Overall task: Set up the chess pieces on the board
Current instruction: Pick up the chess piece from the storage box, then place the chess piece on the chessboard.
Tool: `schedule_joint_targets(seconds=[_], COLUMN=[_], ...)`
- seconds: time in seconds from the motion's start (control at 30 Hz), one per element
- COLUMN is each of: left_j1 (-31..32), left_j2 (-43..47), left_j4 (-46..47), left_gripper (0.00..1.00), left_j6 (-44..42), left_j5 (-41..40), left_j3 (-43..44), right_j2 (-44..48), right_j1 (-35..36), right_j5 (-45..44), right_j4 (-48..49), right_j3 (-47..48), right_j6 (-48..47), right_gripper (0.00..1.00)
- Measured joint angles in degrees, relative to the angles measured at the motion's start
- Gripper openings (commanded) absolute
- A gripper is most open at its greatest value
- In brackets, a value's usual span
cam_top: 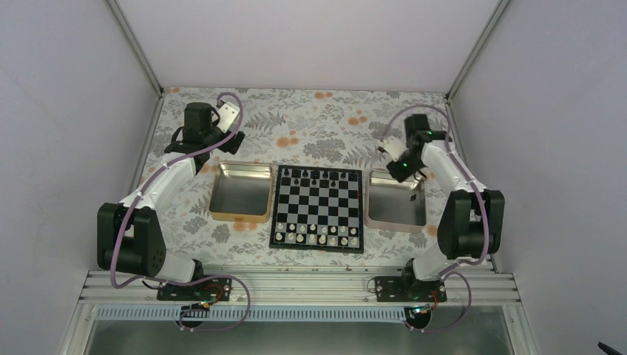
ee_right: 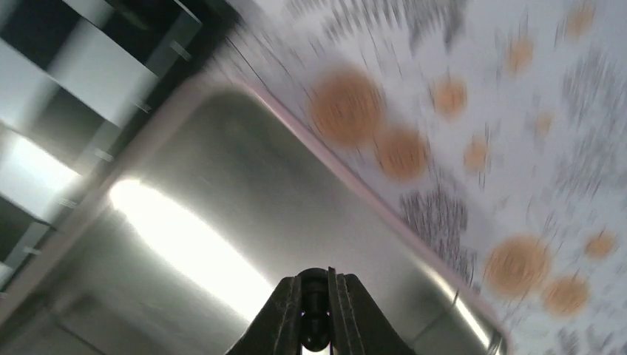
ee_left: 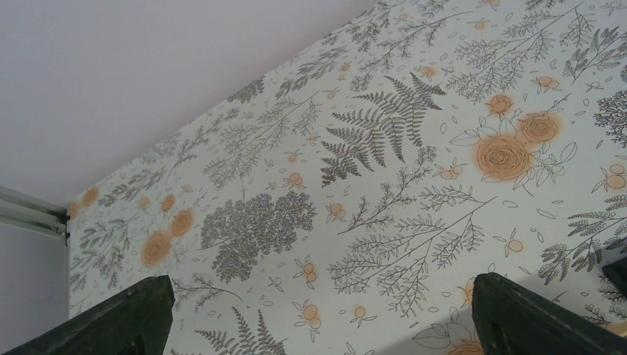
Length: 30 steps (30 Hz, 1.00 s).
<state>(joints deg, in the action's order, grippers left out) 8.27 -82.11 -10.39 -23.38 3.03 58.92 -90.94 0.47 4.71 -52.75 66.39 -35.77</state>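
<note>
The board lies in the middle of the table. Black chess pieces stand along its far row, and small white pieces fill its two near rows. My right gripper is shut on one tiny black chess piece, held well above the floor of the silver tray. In the top view the right gripper hangs over that tray's far left corner. One more black piece lies in the silver tray. Over the flowered cloth at the far left, my left gripper stands wide open and holds nothing.
A gold tray lies left of the board, right beside it, and the silver tray sits close on its right. The left arm reaches to the far left of the table. Walls close in the table on three sides.
</note>
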Motion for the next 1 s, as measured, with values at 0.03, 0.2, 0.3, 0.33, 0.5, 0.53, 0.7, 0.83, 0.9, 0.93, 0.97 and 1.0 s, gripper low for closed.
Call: schedule_joint_targets(seconds=[0.03,0.2,0.3,0.33,0.5,0.53,0.7,0.83,0.9,0.93,0.97,1.0], left_j1=[0.00,0.00,0.00,0.00,0.00,0.00,0.00,0.00,0.00,0.00,0.00,0.00], left_j2=[0.00,0.00,0.00,0.00,0.00,0.00,0.00,0.00,0.00,0.00,0.00,0.00], left_j4=[0.00,0.02,0.00,0.02,0.00,0.00,0.00,0.00,0.00,0.00,0.00,0.00], left_gripper=[1.00,1.00,1.00,1.00,1.00,1.00,1.00,1.00,1.00,1.00,1.00,1.00], left_j6=[0.00,0.00,0.00,0.00,0.00,0.00,0.02,0.00,0.02,0.00,0.00,0.02], left_j5=[0.02,0.02,0.02,0.00,0.00,0.00,-0.02,-0.02,-0.02,-0.02,-0.02,-0.02], left_j3=[-0.02,0.00,-0.02,-0.02,-0.02,-0.02,-0.02,-0.02,-0.02,0.00,-0.02,0.00], right_j2=[0.35,-0.26,-3.21,-4.44,-11.65,-12.59,-14.38,-14.99,-15.74,-16.17,-16.61,-16.98], right_j1=[2.45,13.57,19.30,20.17,22.21,22.49,23.47,23.89,23.93,23.96,23.96,23.96], right_j5=[0.15,2.32,3.54,3.80,4.96,5.22,5.95,6.71,6.80,6.80,6.78,6.78], right_j4=[-0.68,-3.41,-3.61,-3.39,-2.78,-2.40,-1.09,0.13,0.52,0.59,0.63,0.68], right_j3=[1.92,10.01,12.13,12.31,12.22,12.07,11.32,11.32,11.32,11.32,11.32,11.32], right_j6=[0.46,2.69,3.32,3.37,3.52,3.50,3.48,3.48,3.48,3.45,3.45,3.43], right_gripper=[0.11,0.11,0.12,0.11,0.12,0.12,0.13,0.13,0.13,0.13,0.13,0.13])
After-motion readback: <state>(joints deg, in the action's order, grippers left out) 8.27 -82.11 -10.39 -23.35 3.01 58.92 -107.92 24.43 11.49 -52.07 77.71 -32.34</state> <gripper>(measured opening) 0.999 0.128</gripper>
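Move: The right hand holds a black pawn above the storage box. The empty square in front of the knight lies about 17 cm to its left, 1 cm ahead and 8 cm below. The nearest standing pawn is 20 cm left and 1 cm ahead, the knight 17 cm left and 5 cm ahead. The last pawn in the box is 7 cm right and 3 cm back. From the left hand, that square is some 38 cm right, 9 cm back, 19 cm down. Swinging fast to its left in an arc, the right hand carries the pawn some 17 cm from over the storage box to the empty square in front of the knight. It climbs about 5 cm early on, then sinks to finish 4 cm below its starting height, slowing as it comes in. The wrist turns roughly 20 degrees counter-clockwise while the fingers keep their pinch. ##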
